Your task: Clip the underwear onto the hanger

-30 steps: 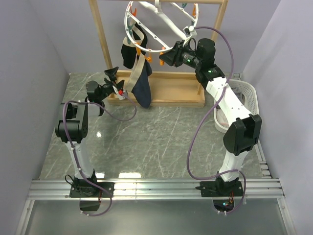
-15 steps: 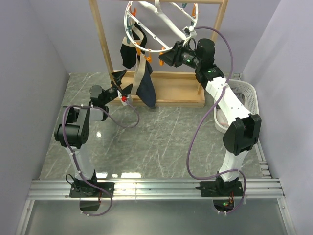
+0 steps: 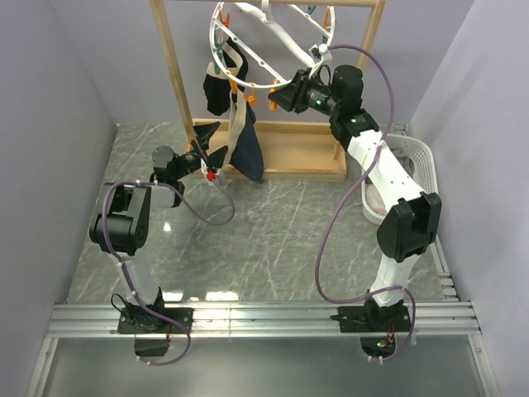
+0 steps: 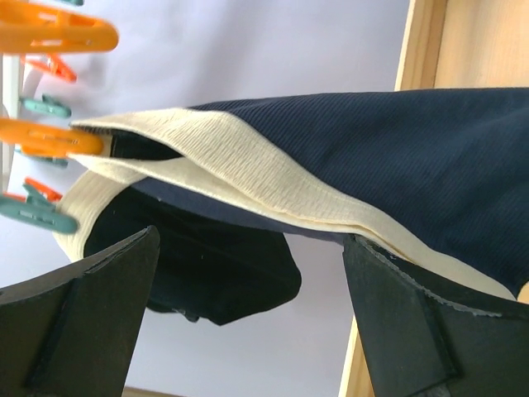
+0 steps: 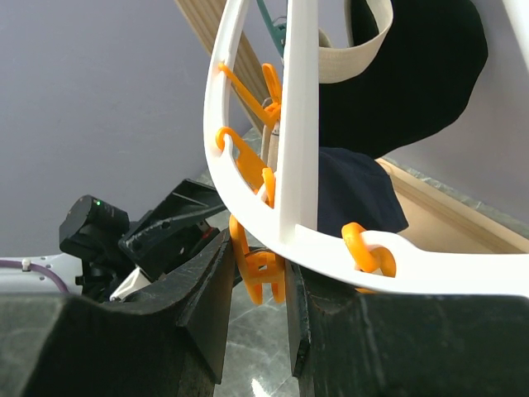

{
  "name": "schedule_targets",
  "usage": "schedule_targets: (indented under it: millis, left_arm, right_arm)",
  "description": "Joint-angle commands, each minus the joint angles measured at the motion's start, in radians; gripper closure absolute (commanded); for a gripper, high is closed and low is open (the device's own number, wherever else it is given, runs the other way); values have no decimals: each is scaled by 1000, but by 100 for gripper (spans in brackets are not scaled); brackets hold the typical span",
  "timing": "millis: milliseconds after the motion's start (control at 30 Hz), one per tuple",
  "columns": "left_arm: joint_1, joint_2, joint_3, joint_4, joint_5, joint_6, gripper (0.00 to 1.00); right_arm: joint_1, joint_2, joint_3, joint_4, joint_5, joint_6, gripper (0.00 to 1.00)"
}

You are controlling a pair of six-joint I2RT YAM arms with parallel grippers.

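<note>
The underwear (image 3: 246,147), navy with a cream waistband (image 4: 248,169), hangs from an orange clip (image 4: 45,136) of the white round hanger (image 3: 273,33). My left gripper (image 3: 213,141) stands wide open just left of the hanging fabric, not touching it. In the left wrist view its black fingers (image 4: 78,318) frame the lower corners and the underwear (image 4: 397,157) crosses above them. My right gripper (image 3: 277,98) is at the hanger's lower rim (image 5: 248,215), shut on an orange clip (image 5: 260,277) squeezed between its jaws.
A small black garment (image 3: 219,87) hangs on the hanger beside the underwear. The wooden rack frame (image 3: 172,74) and its base (image 3: 289,157) stand behind. A white basket (image 3: 413,161) sits at the right. Walls close in on both sides.
My left gripper has moved right, closer to the underwear, with its jaws a little wider. The underwear has swung slightly right. The right arm has not moved.
</note>
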Motion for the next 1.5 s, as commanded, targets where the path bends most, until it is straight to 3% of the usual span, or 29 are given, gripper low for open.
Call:
schedule_targets:
  millis: [0,400,733,933,1167,1467]
  left_arm:
    - [-10,-42,-6,-36,93,118,2]
    - [-23,-43,12,-229,196,431,4]
    - [-50,0,121,-454,187,611,8]
    - [-53,37,213,-678,183,768,14]
    - [-54,60,298,-988,117,1023,36]
    - [-56,98,358,-1021,66,1104,43]
  right_arm:
    - [1,6,57,43,-15,10,100]
    - [-2,27,86,23,-23,21,100]
    - [-5,39,97,17,-23,39,100]
    - [-11,46,108,14,-25,44,100]
    - [-16,52,112,14,-26,54,100]
    - [-19,52,114,14,-29,62,100]
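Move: The underwear already hangs from one orange clip. The lower, loose part of its waistband, which the open left hand is after, is about 8 cm below that hand, 6 cm to its right and 2 cm ahead. That clip sits roughly 12 cm above the hand, 3 cm ahead and 6 cm right; the black underwear hangs some 10 cm ahead, 5 cm right and 5 cm higher. From the right hand, the loose waistband is about 24 cm below, 11 cm left and 3 cm ahead. Down to the loose end of the waistband goes the left hand, about 8 cm in all and 4 cm to the right, first edging back, then forward again with a brief lift before the final drop. It rolls some 30 degrees, its fingertips tipping downward, and the fingers close from wide open to a bit over half, straddling the waistband without yet pinching it. The right hand stays, still squeezing its orange clip on the ring. ##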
